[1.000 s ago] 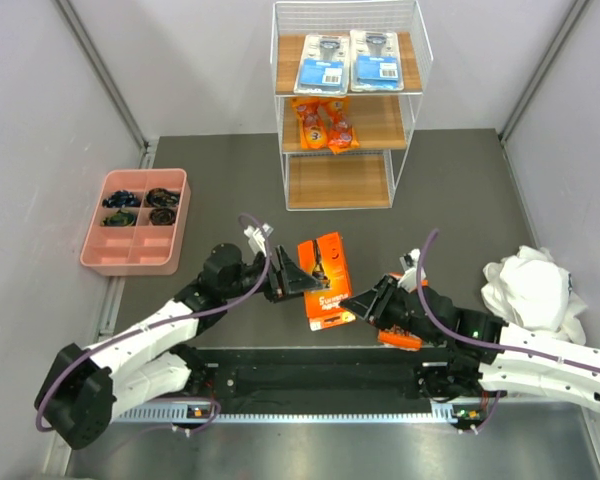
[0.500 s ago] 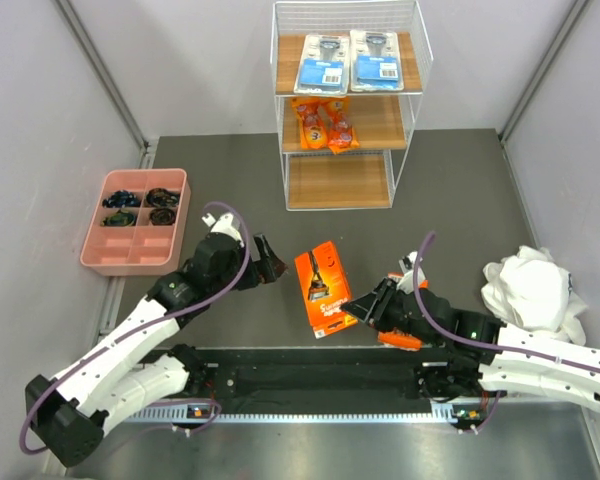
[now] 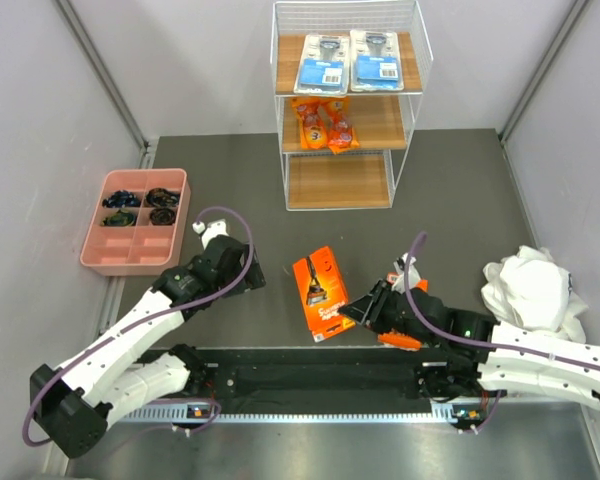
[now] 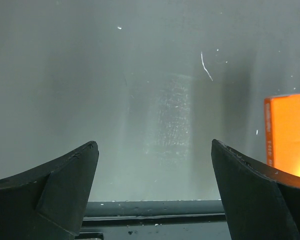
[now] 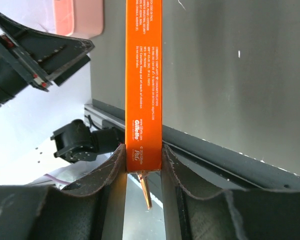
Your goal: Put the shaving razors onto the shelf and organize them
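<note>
The shelf (image 3: 338,180) stands at the far middle. Two clear-and-blue razor cards (image 3: 324,62) lie on its top board and two orange pouches (image 3: 323,122) on the middle board. My right gripper (image 3: 358,312) is shut on the long orange-black box (image 3: 320,293), gripping one end; in the right wrist view the box (image 5: 143,75) stands on edge between the fingers (image 5: 112,165). An orange card (image 3: 400,338) lies partly hidden beneath that gripper. My left gripper (image 3: 252,276) is open and empty, left of the box; the left wrist view shows only table between its fingers (image 4: 65,175) and the box edge (image 4: 290,130) at right.
A pink compartment tray (image 3: 90,250) with small dark items sits at the left. A crumpled white cloth (image 3: 535,290) lies at the right. A black rail (image 3: 320,375) runs along the near edge between the arm bases. Grey walls close in both sides.
My left gripper has drawn back to the left, away from the orange-black box, and opened fully. The box has barely moved, still in the right gripper.
</note>
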Available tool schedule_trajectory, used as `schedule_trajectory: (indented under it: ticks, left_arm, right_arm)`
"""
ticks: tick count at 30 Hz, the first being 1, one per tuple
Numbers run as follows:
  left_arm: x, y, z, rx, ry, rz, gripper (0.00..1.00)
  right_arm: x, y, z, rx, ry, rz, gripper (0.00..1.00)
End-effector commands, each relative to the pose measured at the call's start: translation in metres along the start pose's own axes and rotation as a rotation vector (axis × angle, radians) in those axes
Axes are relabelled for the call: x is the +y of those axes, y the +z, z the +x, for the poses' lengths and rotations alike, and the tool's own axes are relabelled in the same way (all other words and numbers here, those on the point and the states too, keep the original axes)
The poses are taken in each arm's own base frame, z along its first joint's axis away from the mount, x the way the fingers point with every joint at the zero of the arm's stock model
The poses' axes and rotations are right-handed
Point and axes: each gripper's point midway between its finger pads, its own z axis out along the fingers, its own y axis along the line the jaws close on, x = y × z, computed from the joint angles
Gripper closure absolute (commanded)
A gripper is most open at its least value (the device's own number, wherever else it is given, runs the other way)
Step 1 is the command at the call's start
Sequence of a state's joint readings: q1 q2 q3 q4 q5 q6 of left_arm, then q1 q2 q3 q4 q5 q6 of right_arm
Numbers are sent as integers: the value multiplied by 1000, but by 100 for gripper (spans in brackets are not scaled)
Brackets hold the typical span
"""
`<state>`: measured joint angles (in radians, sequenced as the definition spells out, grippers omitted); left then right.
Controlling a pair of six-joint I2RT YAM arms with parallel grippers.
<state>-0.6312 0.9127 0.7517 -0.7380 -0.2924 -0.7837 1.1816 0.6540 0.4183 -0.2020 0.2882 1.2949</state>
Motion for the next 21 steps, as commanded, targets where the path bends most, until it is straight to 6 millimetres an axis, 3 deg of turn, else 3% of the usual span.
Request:
schedule_trajectory:
  ticks: [1,7,10,21]
  left_arm:
    - [5,-1,-3,-13,11,-26,1]
    - [6,0,1,-6,23,-22,1]
    - [6,1,3,3,26,-14,1]
    - [1,3,11,31,20,19,1]
  right_arm:
    - [24,4,-4,-2,32,-76,100]
    - [28,18,-2,42,30,-97,100]
    - [32,24,-10,40,30,-113,100]
    - [37,42,-74,-36,52,-156,100]
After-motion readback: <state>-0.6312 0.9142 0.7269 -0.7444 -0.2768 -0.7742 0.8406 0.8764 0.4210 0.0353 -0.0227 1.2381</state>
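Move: The right hand already holds the orange razor box by its near end. The empty bottom shelf lies about 40 cm ahead of this hand, some 2 cm left and 10 cm lower; the orange packets stand level with it, 3 cm farther left and about 20 cm higher. A second orange box lies 5 cm ahead of the right hand, 13 cm to its right and 12 cm below. From the left hand, the bottom shelf is about 33 cm ahead, 22 cm right and 8 cm lower. Forward goes the right hand, about 6 cm in all and gathering speed, after first dipping a centimetre or so and edging slightly left. It takes the orange box, still pinched between its fingers, away from the table's near edge and towards the shelf rack, with hardly any turn of the wrist. ##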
